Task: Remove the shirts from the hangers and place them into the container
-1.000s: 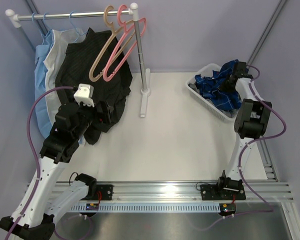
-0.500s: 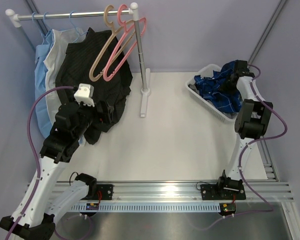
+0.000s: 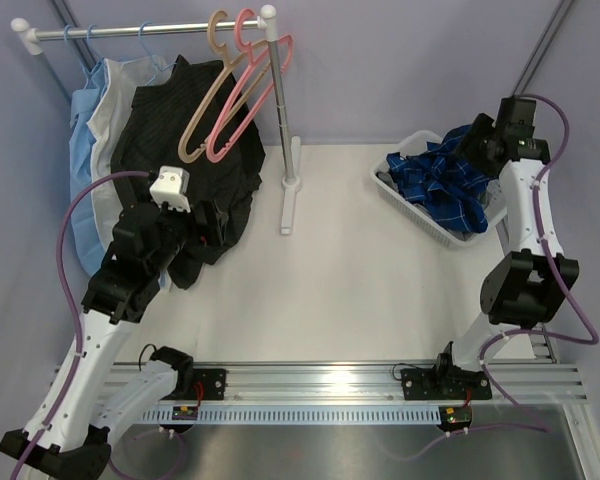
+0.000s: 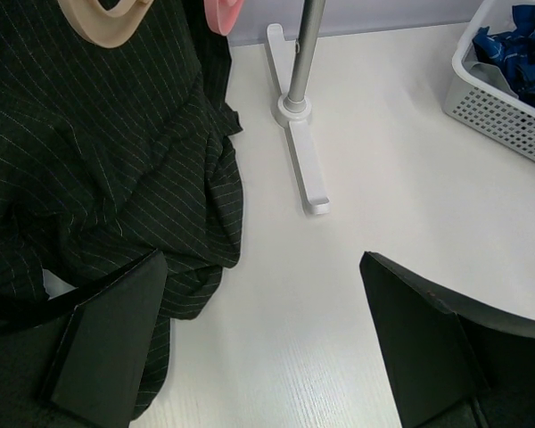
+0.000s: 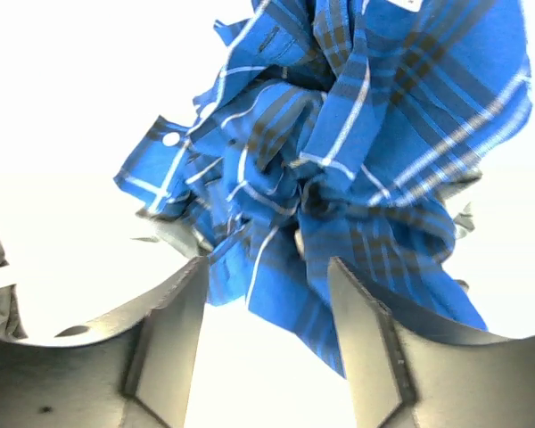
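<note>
The dark blue plaid shirt (image 3: 442,185) lies bunched in the white slotted container (image 3: 385,177) at the far right, and a bit of the grey shirt (image 3: 492,208) shows under it. My right gripper (image 3: 477,140) hovers over the container's far end. In the right wrist view it (image 5: 266,267) is opening, with the plaid shirt (image 5: 357,134) loose just beyond its fingertips. The tan hanger (image 3: 212,90) and the pink hanger (image 3: 248,90) hang bare on the rail. My left gripper (image 4: 260,259) is open and empty above the table, beside the black pinstriped shirt (image 4: 98,152).
The rack's upright post (image 3: 277,100) and its white foot (image 3: 288,205) stand mid-table. The black pinstriped shirt (image 3: 190,150) drapes from the rail down to the table. Light blue and white shirts (image 3: 92,115) hang on thin blue hangers at the far left.
My right gripper lifted up and back above the container, and is now opening to let go of the plaid shirt. The shirt settled into the container. The left arm stayed put.
</note>
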Robot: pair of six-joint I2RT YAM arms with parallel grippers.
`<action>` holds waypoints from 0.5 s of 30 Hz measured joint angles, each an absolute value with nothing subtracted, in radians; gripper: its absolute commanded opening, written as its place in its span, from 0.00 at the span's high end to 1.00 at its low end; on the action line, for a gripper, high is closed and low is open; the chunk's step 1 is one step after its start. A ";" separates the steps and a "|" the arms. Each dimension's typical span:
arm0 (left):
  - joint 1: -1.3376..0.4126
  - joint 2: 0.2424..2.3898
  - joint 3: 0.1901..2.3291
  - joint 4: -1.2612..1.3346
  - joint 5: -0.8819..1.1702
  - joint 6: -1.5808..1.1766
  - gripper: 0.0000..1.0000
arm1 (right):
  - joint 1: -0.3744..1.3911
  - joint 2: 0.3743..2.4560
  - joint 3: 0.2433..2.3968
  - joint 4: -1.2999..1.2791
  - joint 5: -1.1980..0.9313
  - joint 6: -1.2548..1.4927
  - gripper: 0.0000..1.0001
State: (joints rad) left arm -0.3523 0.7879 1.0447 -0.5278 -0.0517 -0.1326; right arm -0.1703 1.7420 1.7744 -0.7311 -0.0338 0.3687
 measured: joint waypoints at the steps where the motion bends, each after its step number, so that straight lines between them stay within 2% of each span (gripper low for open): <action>1: -0.352 0.788 1.045 -0.528 -0.052 -0.133 0.04 | -0.170 1.713 1.761 -0.729 -0.033 0.366 0.29; 2: -0.352 0.787 1.045 -0.527 -0.052 -0.133 0.04 | -0.170 1.676 1.735 -0.717 -0.028 0.361 0.20; 6: -0.352 0.783 1.045 -0.524 -0.053 -0.133 0.02 | -0.170 1.508 1.612 -0.665 -0.019 0.347 0.02; 15: -0.352 0.628 1.071 -0.537 -0.121 -0.131 0.01 | -0.170 0.968 1.443 -0.530 0.028 0.279 0.01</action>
State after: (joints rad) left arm -0.3523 0.6277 1.0710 -0.5373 -0.1207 -0.1310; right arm -0.1699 0.9676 1.4429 -0.5301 0.0280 0.2787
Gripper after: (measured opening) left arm 0.987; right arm 0.993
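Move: The right hand is empty, some 18 cm above the blue plaid shirt, whose middle is about 3 cm ahead and 3 cm to its left; the container's middle is roughly 2 cm ahead, 3 cm left and 20 cm below. The black striped shirt on the rail is about 58 cm to its left, 2 cm nearer the base. From the left hand, that shirt is roughly 14 cm ahead and 5 cm left, slightly lower; the rack foot is about 21 cm ahead, 15 cm right, 30 cm below. Up and back towards its base, gathering speed, the empty right hand pulls clear of the container and the plaid shirt, rising about 19 cm while its fingers tip up some 35 degrees and spread from part open to fully open. The left hand, still wide open, starts late to rise about 5 cm, easing back and left. ##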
